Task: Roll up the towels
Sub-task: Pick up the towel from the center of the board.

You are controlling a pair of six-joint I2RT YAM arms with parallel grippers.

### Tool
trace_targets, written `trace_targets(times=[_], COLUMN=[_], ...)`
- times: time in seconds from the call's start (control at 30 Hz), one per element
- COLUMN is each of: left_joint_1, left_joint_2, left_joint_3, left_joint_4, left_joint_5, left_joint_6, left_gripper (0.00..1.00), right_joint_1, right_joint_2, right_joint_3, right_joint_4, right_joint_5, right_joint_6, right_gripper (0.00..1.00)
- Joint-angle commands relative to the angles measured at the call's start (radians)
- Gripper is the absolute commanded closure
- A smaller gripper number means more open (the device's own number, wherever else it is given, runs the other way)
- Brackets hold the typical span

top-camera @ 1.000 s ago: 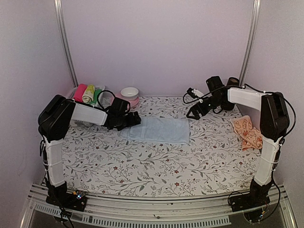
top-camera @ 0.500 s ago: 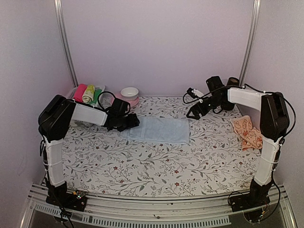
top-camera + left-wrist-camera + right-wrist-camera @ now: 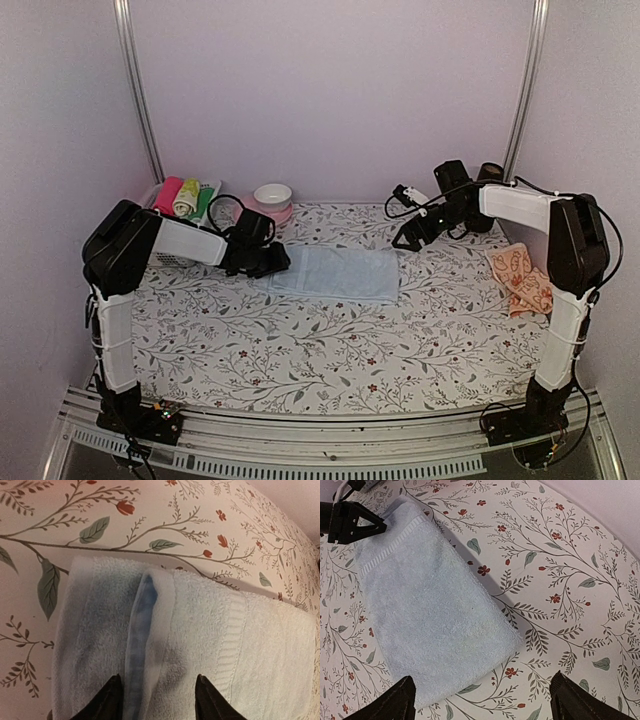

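The pale blue towel (image 3: 335, 273) lies flat on the floral sheet at mid-table. My left gripper (image 3: 279, 261) sits low on its left end. In the left wrist view the towel (image 3: 210, 630) shows a raised fold ridge (image 3: 142, 630) running between my two fingertips, and the gripper (image 3: 158, 677) is part-open around that ridge. My right gripper (image 3: 404, 226) hovers wide open over the towel's right end; its wrist view shows the towel (image 3: 430, 620) below, with the gripper (image 3: 481, 676) spanning its near corner without touching. The peach-orange towel (image 3: 520, 278) lies crumpled at the right edge.
A white basket (image 3: 165, 258) with several rolled coloured cloths (image 3: 185, 195) stands at the back left. A pink-and-white bowl (image 3: 272, 197) sits beside it. Walls close in on both sides and the back. The left gripper (image 3: 355, 520) shows in the right wrist view's top left corner.
My left gripper's jaws have narrowed steadily and it has stayed over the towel's left end. The right arm has stayed where it was, jaws still wide.
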Motion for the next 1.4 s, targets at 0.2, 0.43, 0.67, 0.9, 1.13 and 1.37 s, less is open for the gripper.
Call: trace_targets(times=[0.2,0.43,0.67,0.9,1.13,1.37], left_joint_1=[-0.009,-0.01,-0.025,-0.054,-0.089,-0.106], left_joint_2=[0.027,0.028,0.018,0.01,0.005,-0.029], left_joint_3=[0.009,0.005,0.031,0.067,0.098,0.099], left_joint_4=[-0.014,-0.028,-0.05,-0.091,-0.15,-0.185], left_joint_5=[-0.003,-0.023,-0.066,-0.135,-0.265,-0.355], left_joint_6=[0.008,0.005,0.019,0.045,0.073,0.087], left_gripper=[0.62,0.75,0.92,1.0,1.0,1.0], right_joint_1=[-0.005,-0.005,-0.005,-0.005,-0.005,-0.005], right_joint_2=[-0.015,-0.015,-0.009,-0.008,-0.005,0.0], right_joint_3=[-0.004,-0.004,-0.004,-0.004,-0.004,-0.003], right_joint_4=[0.003,0.003,0.005,0.003,0.002,0.001], right_joint_5=[-0.021,-0.023,-0.026,-0.025,-0.028,-0.029], right_joint_6=[-0.003,-0.003,-0.002,-0.003,-0.003,-0.003], right_gripper=[0.08,0.09,0.09,0.09,0.09,0.09])
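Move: My left hand is already at the towel's left end: the folded edge stands between my half-open fingertips, about 1 cm below the hand point. The rest of the towel stretches away to the right, its middle some 10 cm right and 3 cm back. The pink plate is about 14 cm ahead and 4 cm left, the white bowl 17 cm ahead and 3 cm left. From my right hand, the fold lies about 21 cm left, level fore and aft, 11 cm lower. I close my left fingers fully on the towel's upright folded edge, sinking barely 1 cm as they come together, and pinch it between the tips. Keeping that pinch, I ease up about 1.5 cm from the low point and roll the hand some 15 degrees so that its left side rises. ##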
